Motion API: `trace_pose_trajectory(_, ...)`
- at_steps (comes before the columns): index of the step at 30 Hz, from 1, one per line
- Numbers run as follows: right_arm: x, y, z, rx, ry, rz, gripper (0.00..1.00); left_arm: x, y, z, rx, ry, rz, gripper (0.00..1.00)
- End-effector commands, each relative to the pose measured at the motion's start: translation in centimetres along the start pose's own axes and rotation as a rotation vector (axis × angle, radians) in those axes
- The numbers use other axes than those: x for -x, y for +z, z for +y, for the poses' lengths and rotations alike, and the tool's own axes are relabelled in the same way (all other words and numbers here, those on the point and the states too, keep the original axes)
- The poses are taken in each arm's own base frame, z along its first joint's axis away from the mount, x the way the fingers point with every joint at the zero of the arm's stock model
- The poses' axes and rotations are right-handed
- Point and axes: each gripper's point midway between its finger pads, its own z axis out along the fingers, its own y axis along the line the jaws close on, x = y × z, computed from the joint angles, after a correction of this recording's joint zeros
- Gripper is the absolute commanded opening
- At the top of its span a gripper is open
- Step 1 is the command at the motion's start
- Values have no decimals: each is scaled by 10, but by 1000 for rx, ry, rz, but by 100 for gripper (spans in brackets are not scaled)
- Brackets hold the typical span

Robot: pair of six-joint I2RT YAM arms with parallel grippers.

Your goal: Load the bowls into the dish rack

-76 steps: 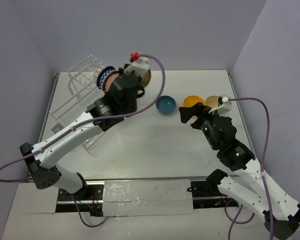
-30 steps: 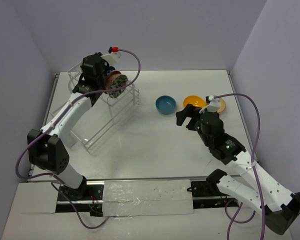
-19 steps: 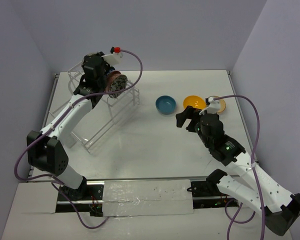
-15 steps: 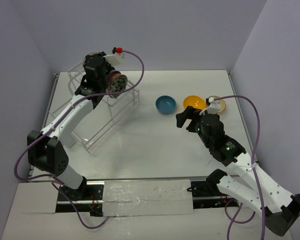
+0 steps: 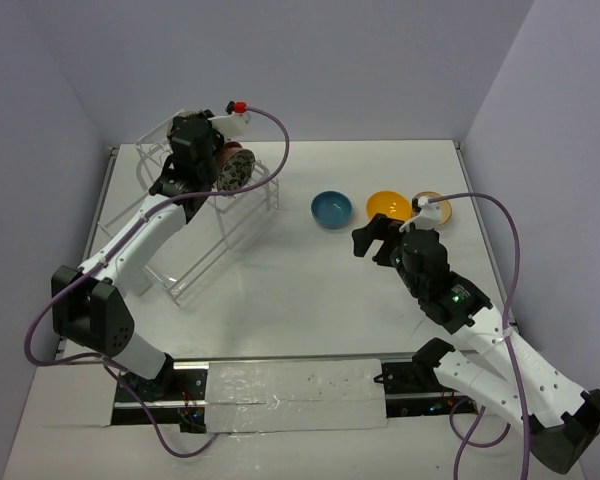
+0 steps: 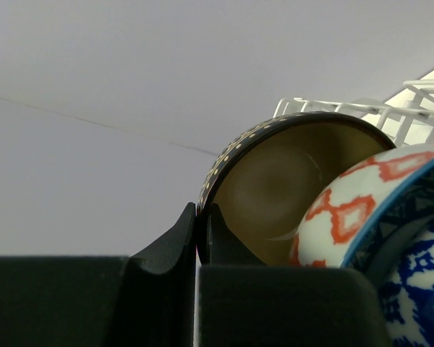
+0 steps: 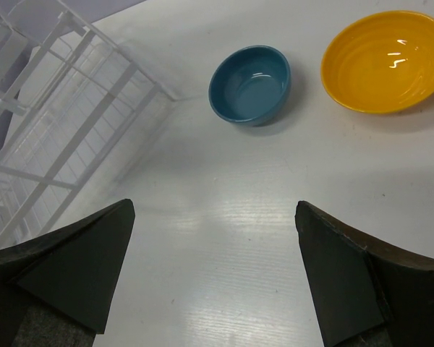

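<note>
The white wire dish rack (image 5: 185,225) stands at the far left. My left gripper (image 5: 218,165) is over its top tier, shut on the rim of the dark brown bowl with gold inside (image 5: 236,170). The left wrist view shows that bowl (image 6: 282,181) on edge, pinched between my fingers (image 6: 175,238), beside a salmon patterned bowl (image 6: 347,210) and a blue patterned bowl (image 6: 419,289). A teal bowl (image 5: 331,209), an orange-yellow bowl (image 5: 388,204) and a tan bowl (image 5: 438,210) sit on the table. My right gripper (image 5: 374,238) is open and empty, just short of them.
The right wrist view shows the teal bowl (image 7: 249,84), the orange-yellow bowl (image 7: 383,61) and the rack's lower wires (image 7: 72,123) at left. The walls stand close behind the rack. The purple cable (image 5: 280,140) loops over the rack.
My left arm has swung from the table side back onto the rack's top tier with the dark brown bowl, then edged slightly right. My right arm has barely moved.
</note>
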Motion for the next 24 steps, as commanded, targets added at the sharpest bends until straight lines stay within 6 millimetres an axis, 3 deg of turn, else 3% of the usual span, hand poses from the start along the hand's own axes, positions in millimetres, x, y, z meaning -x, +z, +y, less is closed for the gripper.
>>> trace_pose_trajectory(1,9,-3,4,20,28,-36,100,15,-19,48,117,-112,-67,0)
trace_pose_trajectory(10,10,-5,3,24,28,-41,100,12,-18,41,95,-124,-55,14)
trace_pose_trajectory(21,10,-5,5,30,31,-39,100,16,-24,48,91,-159,-79,38)
trace_pose_trajectory(24,11,-6,5,32,31,-42,100,17,-26,51,93,-167,-81,40)
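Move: The left gripper still pinches the brown bowl's rim at the rack; the bowl's middle is about 3 cm right of the hand, 1 cm ahead and 4 cm below. The blue-patterned bowl sits some 6 cm right and 3 cm back, the orange-patterned one roughly 8 cm right and 5 cm back, both 5 or 6 cm lower than the hand. From the right hand the brown bowl lies about 22 cm ahead, 34 cm left and 8 cm higher. Lower the left gripper a little, about 1 cm, with the brown bowl's rim still pinched, then open the fingers to somewhat over a third so the upper, outer finger comes off the rim. As they part, ease the hand up about 1 cm and back nearly as much, leaving the lower finger just inside the bowl. ##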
